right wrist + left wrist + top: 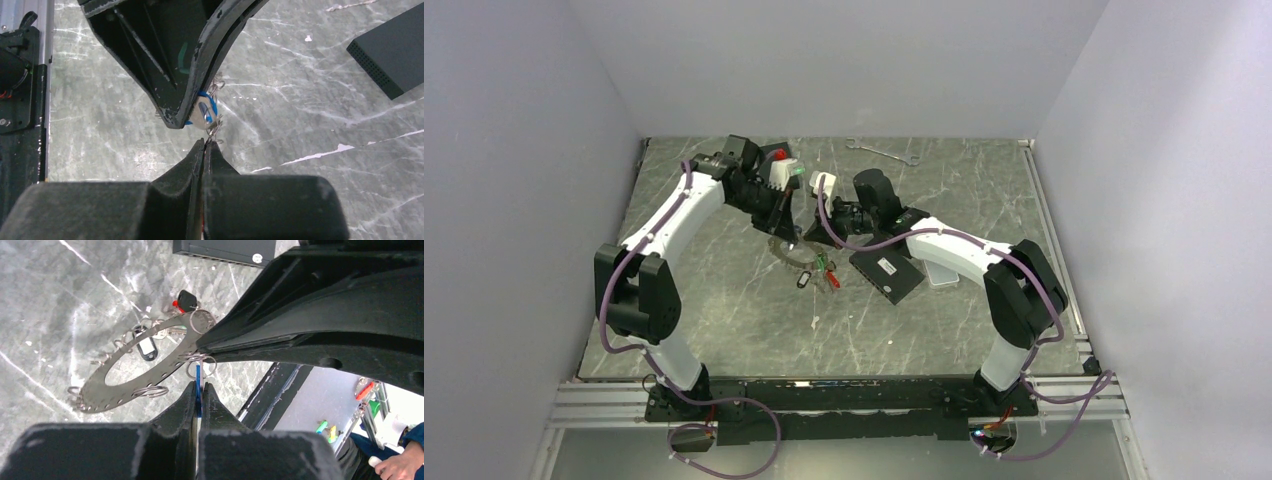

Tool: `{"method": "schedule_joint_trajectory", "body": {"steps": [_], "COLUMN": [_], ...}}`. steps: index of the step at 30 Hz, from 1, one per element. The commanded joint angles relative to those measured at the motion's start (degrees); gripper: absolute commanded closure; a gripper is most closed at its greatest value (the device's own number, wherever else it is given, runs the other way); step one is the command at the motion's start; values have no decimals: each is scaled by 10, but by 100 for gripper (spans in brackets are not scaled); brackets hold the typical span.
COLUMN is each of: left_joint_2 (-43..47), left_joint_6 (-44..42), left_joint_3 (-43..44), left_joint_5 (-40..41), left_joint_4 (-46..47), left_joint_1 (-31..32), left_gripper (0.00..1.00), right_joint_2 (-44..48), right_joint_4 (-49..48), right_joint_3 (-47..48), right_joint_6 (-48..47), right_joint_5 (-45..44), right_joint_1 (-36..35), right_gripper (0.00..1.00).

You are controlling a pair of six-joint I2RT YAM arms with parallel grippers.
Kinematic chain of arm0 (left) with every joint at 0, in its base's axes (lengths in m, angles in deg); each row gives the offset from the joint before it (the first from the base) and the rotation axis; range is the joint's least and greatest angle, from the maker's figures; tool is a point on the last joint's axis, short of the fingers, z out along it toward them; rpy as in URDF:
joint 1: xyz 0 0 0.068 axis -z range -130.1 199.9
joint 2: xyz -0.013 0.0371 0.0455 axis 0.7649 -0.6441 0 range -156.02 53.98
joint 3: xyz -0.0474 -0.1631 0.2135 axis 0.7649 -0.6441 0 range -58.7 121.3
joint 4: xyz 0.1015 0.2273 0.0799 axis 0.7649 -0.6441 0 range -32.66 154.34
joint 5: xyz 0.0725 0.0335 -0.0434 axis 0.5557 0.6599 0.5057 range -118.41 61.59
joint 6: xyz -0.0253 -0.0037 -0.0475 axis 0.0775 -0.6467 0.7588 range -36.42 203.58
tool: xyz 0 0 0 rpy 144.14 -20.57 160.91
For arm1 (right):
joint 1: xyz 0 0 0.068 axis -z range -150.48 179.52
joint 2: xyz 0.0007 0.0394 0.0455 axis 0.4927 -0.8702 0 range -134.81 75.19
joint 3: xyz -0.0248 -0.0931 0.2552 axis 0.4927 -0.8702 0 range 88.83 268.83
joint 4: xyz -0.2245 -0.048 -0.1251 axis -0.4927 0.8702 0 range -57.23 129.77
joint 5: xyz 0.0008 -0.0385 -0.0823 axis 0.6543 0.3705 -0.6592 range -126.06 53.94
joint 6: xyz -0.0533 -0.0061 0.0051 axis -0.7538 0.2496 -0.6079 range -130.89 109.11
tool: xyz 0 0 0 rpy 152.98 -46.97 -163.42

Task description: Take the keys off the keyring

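The keyring [125, 377] is a flat grey loop with holes and small split rings, held tilted above the table; it shows in the top view [786, 256] too. My left gripper [198, 388] is shut on a blue key tag [198, 376] that hangs from a split ring on the loop. My right gripper [206, 144] is shut on a small split ring, close to that tag [205, 111]. In the top view the left gripper [777, 224] and right gripper [810, 238] meet over the ring. A dark key [187, 300], a red one [175, 303] and a dark tag [146, 347] hang from the far side.
A flat black box [887, 272] lies right of the ring, partly under my right arm. A silver wrench [882, 151] lies at the back of the table. Red and green keys [827, 270] and a dark tag [804, 281] hang from the ring below the grippers.
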Motion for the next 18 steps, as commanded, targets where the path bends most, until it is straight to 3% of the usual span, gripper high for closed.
{"method": "schedule_joint_trajectory", "body": {"steps": [1,6,12,18], "left_joint_2": [25,17,21,31], "left_joint_6": [29,32,10,-13], "left_joint_3": [5,7,6,2], "left_joint_5": [40,45,-11,-19], "left_joint_4": [35,37,25,15], "left_joint_1": [-23,-32,-26,7], "left_gripper": [100,100,100,100], "right_joint_2": [23,35,25,21], "right_joint_4": [-14,-20,-10,-5], "right_joint_3": [-12,-27,-17,-9], "right_joint_6": [-15,-22,-20,-13], "right_joint_5": [-3,-9,-4,4], "right_joint_1": [0,0,0,0], "right_gripper": [100,100,100,69]}}
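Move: The split rings sit some 2 cm to the right of the left hand, about level; its fingers hold the blue fob clipped to them. The big steel keyring is centred roughly 2 cm ahead, 1 cm right and 5 cm below that hand. The right fingers already pinch the split rings at their tips; from there the blue fob is about 3 cm left, and the red key hangs some 4 cm right and 8 cm below. Keep the left pinch on the blue fob and draw it about 1 cm forward and 1 cm left, away from the right fingertips, with a slight counter-clockwise turn, then ease back roughly half that way. Meanwhile hold the right gripper almost in place, shut on the split rings, then open it about a quarter to let go of them. ##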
